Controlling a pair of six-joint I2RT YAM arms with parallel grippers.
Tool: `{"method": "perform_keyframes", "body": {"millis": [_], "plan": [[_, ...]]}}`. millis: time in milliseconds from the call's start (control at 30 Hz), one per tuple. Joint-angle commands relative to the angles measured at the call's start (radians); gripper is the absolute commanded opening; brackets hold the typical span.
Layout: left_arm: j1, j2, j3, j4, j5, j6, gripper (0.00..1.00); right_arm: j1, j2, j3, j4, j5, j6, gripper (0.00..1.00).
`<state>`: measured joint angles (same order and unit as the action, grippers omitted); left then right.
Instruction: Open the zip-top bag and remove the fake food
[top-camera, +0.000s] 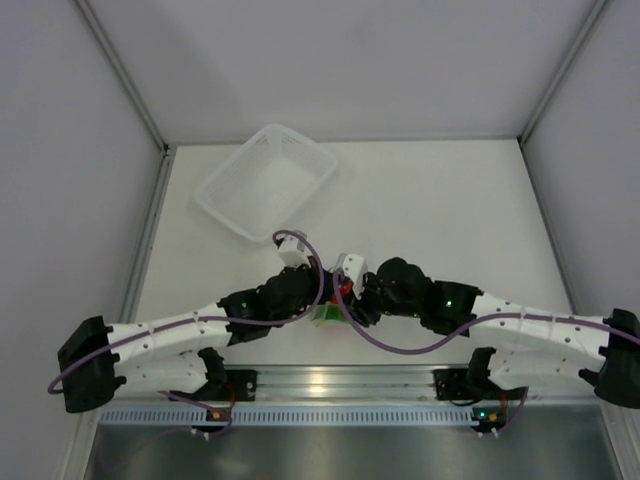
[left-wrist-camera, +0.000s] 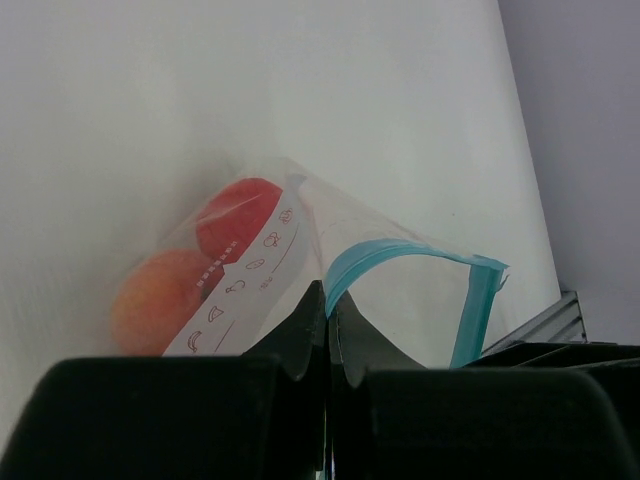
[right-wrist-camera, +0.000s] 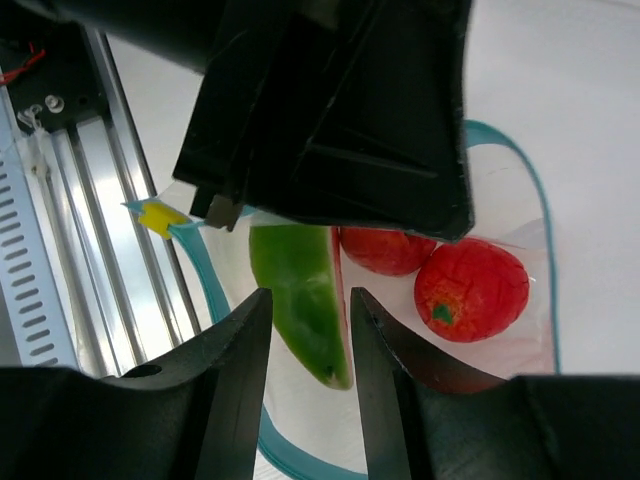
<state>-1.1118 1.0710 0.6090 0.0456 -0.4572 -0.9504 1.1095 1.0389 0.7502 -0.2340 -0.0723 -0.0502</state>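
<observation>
The zip-top bag (left-wrist-camera: 270, 265) is held up over the white table between both arms, near the front edge (top-camera: 325, 316). My left gripper (left-wrist-camera: 327, 295) is shut on its light blue zip strip (left-wrist-camera: 400, 250) and holds one side of the mouth up. Through the plastic I see the red tomato (left-wrist-camera: 240, 215) and the orange fruit (left-wrist-camera: 155, 295). My right gripper (right-wrist-camera: 308, 297) is open at the bag's mouth, its fingertips either side of the green watermelon wedge (right-wrist-camera: 295, 280). The tomato (right-wrist-camera: 470, 288) and another red piece (right-wrist-camera: 385, 250) lie beside it. The left gripper's black body (right-wrist-camera: 340, 110) hangs above.
A white mesh basket (top-camera: 265, 180) stands at the back left. The aluminium rail (top-camera: 320, 385) runs along the front edge, close to the bag, also in the right wrist view (right-wrist-camera: 80, 250). A yellow tab (right-wrist-camera: 160, 217) sits on the zip strip's end. Enclosure walls stand on both sides.
</observation>
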Motion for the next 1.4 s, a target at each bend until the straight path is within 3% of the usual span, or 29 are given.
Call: {"method": "perform_keyframes", "body": {"millis": [0, 500, 733, 1033, 1367], "plan": [[0.032, -0.04, 0.029, 0.059, 0.097, 0.001, 0.0, 0.062, 0.019, -0.006, 0.099, 0.057, -0.02, 0.38], [0.181, -0.013, -0.003, 0.123, 0.334, -0.06, 0.0, 0.131, 0.153, 0.018, 0.143, 0.215, -0.037, 0.51], [0.196, 0.02, -0.014, 0.178, 0.419, -0.076, 0.0, 0.131, 0.174, -0.026, 0.314, 0.292, 0.007, 0.51], [0.196, 0.02, -0.041, 0.208, 0.44, -0.102, 0.0, 0.133, 0.303, 0.014, 0.325, 0.23, 0.042, 0.52], [0.207, 0.024, -0.055, 0.208, 0.43, -0.103, 0.0, 0.13, 0.368, 0.048, 0.199, 0.137, 0.121, 0.62]]}}
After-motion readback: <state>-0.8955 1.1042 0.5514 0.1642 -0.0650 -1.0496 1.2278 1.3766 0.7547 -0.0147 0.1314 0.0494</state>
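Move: The watermelon slice in the bag lies about 5 cm to the right hand's left, 1 cm ahead and some 9 cm below it; a tomato sits roughly 8 cm farther out than the slice and 2 cm to its right. The mouth's yellow slider is about 6 cm back and 6 cm left of the right hand, some 4 cm down. From the left hand, which already pinches the rim, the slice is around 5 cm back, 4 cm left and 9 cm below. The right hand works down by about 7 cm and left by some 5 cm into the bag's open mouth towards the watermelon slice, easing slightly back first and then forward again, while its part-open fingers spread clearly wider and reach in beneath the left gripper. The left hand stays close by and keeps its shut pinch on the teal rim, tipping its fingers roughly 10 degrees further down and rolling a little as it ends about a centimetre lower; whether the right fingers touch the slice can't be seen. ##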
